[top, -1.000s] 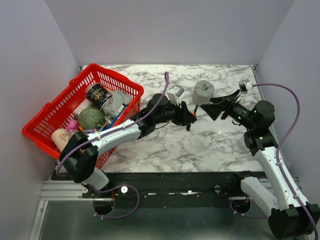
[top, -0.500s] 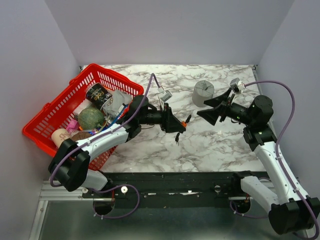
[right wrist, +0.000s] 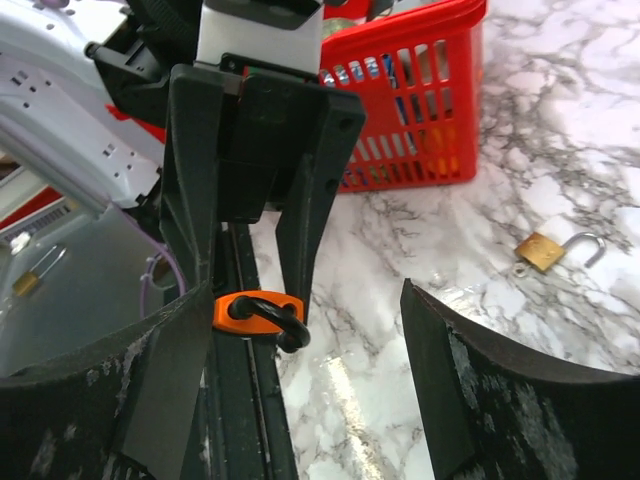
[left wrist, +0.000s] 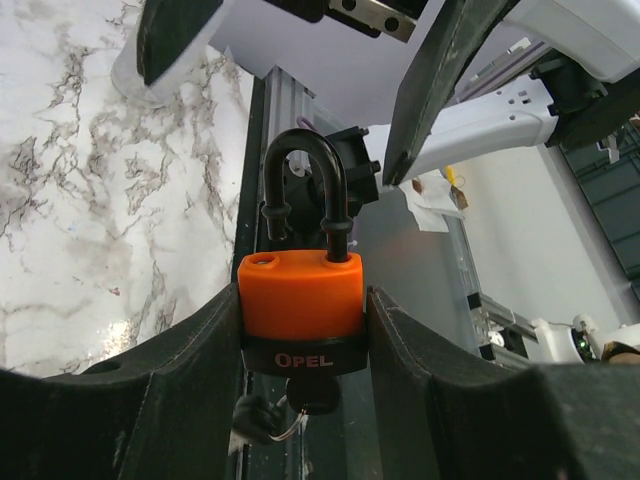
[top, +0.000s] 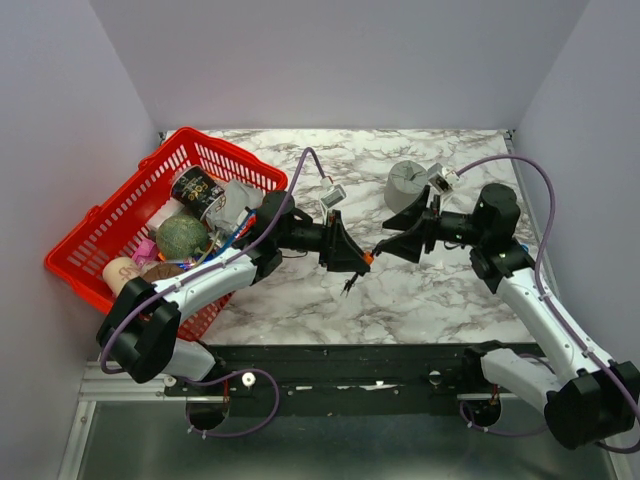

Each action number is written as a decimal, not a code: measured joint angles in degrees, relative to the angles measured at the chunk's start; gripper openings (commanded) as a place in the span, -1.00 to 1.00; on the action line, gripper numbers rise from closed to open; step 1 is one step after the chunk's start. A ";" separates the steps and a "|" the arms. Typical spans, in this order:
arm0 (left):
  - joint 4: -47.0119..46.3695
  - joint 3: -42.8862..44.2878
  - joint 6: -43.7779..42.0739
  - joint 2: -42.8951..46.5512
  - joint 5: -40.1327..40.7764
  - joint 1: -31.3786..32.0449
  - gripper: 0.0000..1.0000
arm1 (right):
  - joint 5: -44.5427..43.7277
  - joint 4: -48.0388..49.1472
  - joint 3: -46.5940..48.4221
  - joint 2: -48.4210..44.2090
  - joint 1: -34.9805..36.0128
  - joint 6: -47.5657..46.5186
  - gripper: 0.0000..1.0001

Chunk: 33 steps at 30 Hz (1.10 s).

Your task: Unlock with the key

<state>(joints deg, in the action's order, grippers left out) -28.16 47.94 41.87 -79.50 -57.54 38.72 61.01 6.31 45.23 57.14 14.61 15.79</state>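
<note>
My left gripper [left wrist: 303,335] is shut on the orange padlock [left wrist: 300,300], holding it by its sides with the black shackle [left wrist: 305,180] pointing away from the wrist. The shackle's left leg ends just above its hole in the body. The key [left wrist: 318,400] sticks in the padlock's underside by its black head, and a second black head hangs from its ring. From above, the key [top: 347,286] dangles under the padlock [top: 368,256] at the table's centre. My right gripper [right wrist: 305,320] is open, facing the padlock [right wrist: 255,312] from the right, its left finger close beside it.
A red basket [top: 240,162] full of items stands at the left. A grey cylinder [top: 407,180] sits at the back, behind the right gripper [top: 400,232]. A brass padlock [right wrist: 545,250] with its shackle open lies on the marble table [top: 450,290].
The left arm drew back towards the left and nearer the front edge, keeping hold of the orange padlock. The right gripper swung left and down, closing in on the padlock.
</note>
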 measured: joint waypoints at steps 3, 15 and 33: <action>0.22 0.00 -0.15 0.00 0.00 0.00 -1.00 | 1.03 -0.02 0.09 1.07 1.57 0.04 0.45; 6.69 0.00 -5.35 1.64 2.43 -0.02 -1.00 | 3.02 -0.04 0.11 2.56 2.95 0.61 -0.65; 22.49 1.09 -17.90 7.48 21.88 2.51 -1.00 | -2.32 -2.19 0.26 6.27 3.28 0.96 -0.99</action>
<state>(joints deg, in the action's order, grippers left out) -5.67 49.04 23.97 -72.03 -35.66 41.23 58.70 4.12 45.50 63.42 17.89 16.75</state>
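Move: The left hand holds the orange padlock in its fingers. The padlock's shackle sticks out about 4 cm to that hand's right and 1 cm ahead, level with it. The keys dangle roughly 4 cm below the left hand, 2 cm back and 1 cm to its left. From the open right hand, the shackle lies some 3 cm left, about 1 cm back and 1 cm below. The grey cylinder stands about 18 cm ahead of the right hand, 6 cm to its right and 15 cm lower. The right fingers close nearly shut and pinch the padlock's black shackle, after that hand eases about 2 cm left and back onto it. Keeping its grip on the padlock body, the left hand sinks and goes forward, about 3 cm each, turning some 20 degrees, mostly counter-clockwise; the right follows down and forward with the shackle. ##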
